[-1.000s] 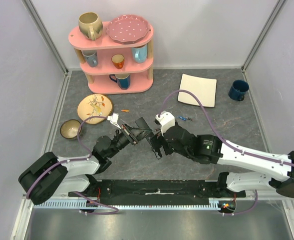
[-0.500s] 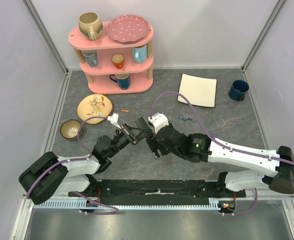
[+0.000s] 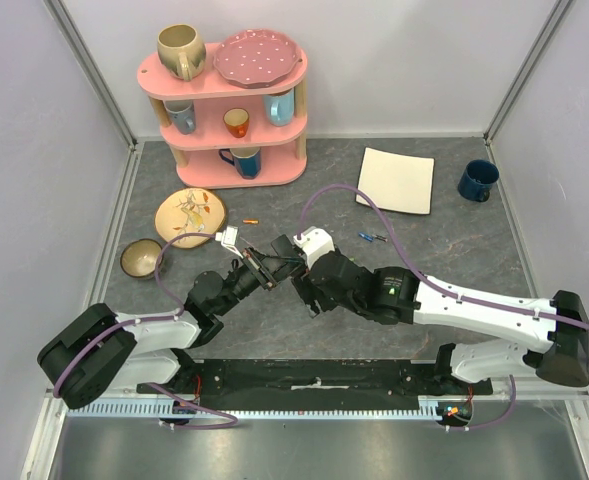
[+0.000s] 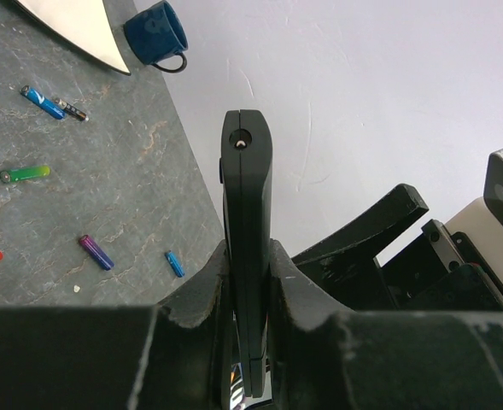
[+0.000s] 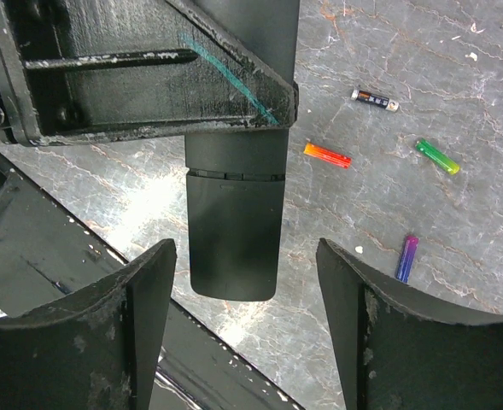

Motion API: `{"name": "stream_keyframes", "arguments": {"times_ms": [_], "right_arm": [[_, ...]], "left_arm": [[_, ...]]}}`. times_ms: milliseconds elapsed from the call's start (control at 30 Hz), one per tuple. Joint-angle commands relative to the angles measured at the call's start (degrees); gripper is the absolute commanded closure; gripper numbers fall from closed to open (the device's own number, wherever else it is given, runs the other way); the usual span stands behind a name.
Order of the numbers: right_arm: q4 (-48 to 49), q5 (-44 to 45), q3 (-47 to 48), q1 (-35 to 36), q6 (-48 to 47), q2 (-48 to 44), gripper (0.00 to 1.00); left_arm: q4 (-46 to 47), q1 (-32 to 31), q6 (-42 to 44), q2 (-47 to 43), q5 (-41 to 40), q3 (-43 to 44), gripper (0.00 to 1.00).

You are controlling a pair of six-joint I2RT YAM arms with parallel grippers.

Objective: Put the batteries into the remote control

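Note:
My left gripper (image 4: 248, 272) is shut on the remote control (image 4: 247, 196), a slim black bar held edge-on above the table. In the top view the left gripper (image 3: 267, 264) meets the right gripper (image 3: 300, 279) at the table's middle. My right gripper (image 5: 247, 252) is open, with the remote control's (image 5: 234, 226) rounded end between its fingers (image 5: 140, 312) but apart from both. Loose batteries lie on the grey table: an orange-red one (image 5: 327, 155), a green one (image 5: 437, 157), a purple one (image 5: 406, 258). A blue one (image 4: 43, 101) lies farther off.
A pink shelf (image 3: 229, 100) with mugs and a plate stands at the back. On the table lie a white square plate (image 3: 396, 180), a blue mug (image 3: 477, 180), a floral plate (image 3: 189, 212), a small bowl (image 3: 140, 258) and an orange battery (image 3: 250, 221).
My right gripper has stayed close to the remote held by the left gripper, and its jaws have narrowed somewhat. The left arm has stayed still.

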Motion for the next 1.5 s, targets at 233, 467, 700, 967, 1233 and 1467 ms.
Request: {"name": "stream_keyframes", "arguments": {"times_ms": [233,467,700,967,1233,1467], "right_arm": [[2.7,-0.1,0.7,0.2,-1.2,0.5,0.34],[2.8,-0.4,0.3,0.3,-1.5,0.1,0.41],[2.8,-0.9,-0.2,0.2,-1.5,-0.2,0.46],[2.3,-0.9,0.2,0.3,-1.7,-1.1,0.56],[0.5,-2.2,0.9,0.2,-1.3,-3.8,0.59],[-0.2,-3.4,0.2,0.2,-0.5,-6.8,0.59]], "left_arm": [[0.9,0.3,-0.9,-0.4,1.1,1.3,0.98],[0.7,0.2,-0.9,-0.5,1.1,1.5,0.98],[-0.6,0.2,-0.3,-1.4,0.8,1.7,0.98],[-5.9,0.4,2.3,-3.3,-0.1,2.7,0.98],[-10.2,2.2,4.5,-4.9,-0.7,2.4,0.98],[-11.7,3.8,4.9,-5.6,-1.2,2.3,0.98]]}}
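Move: The remote control, clamped in the left fingers, has its cover end right between the right hand's open fingertips, with no distance left to reach; that end lies about 6 cm back, 3 cm right and 3 cm below the left hand. On the table, some 16 cm under the right hand, the red battery lies roughly 9 cm ahead of it, the green one 15 cm ahead and 5 cm right, the purple one 7 cm ahead and 10 cm right. The remote's cover end gets pinched across its sides as the right fingers close from three quarters open to about half, the hand easing barely half a centimetre left meanwhile. The right hand then lifts nearly 2 cm. The left fingers keep their hold throughout, sinking half a centimetre before rising a little over 1 cm alongside. ##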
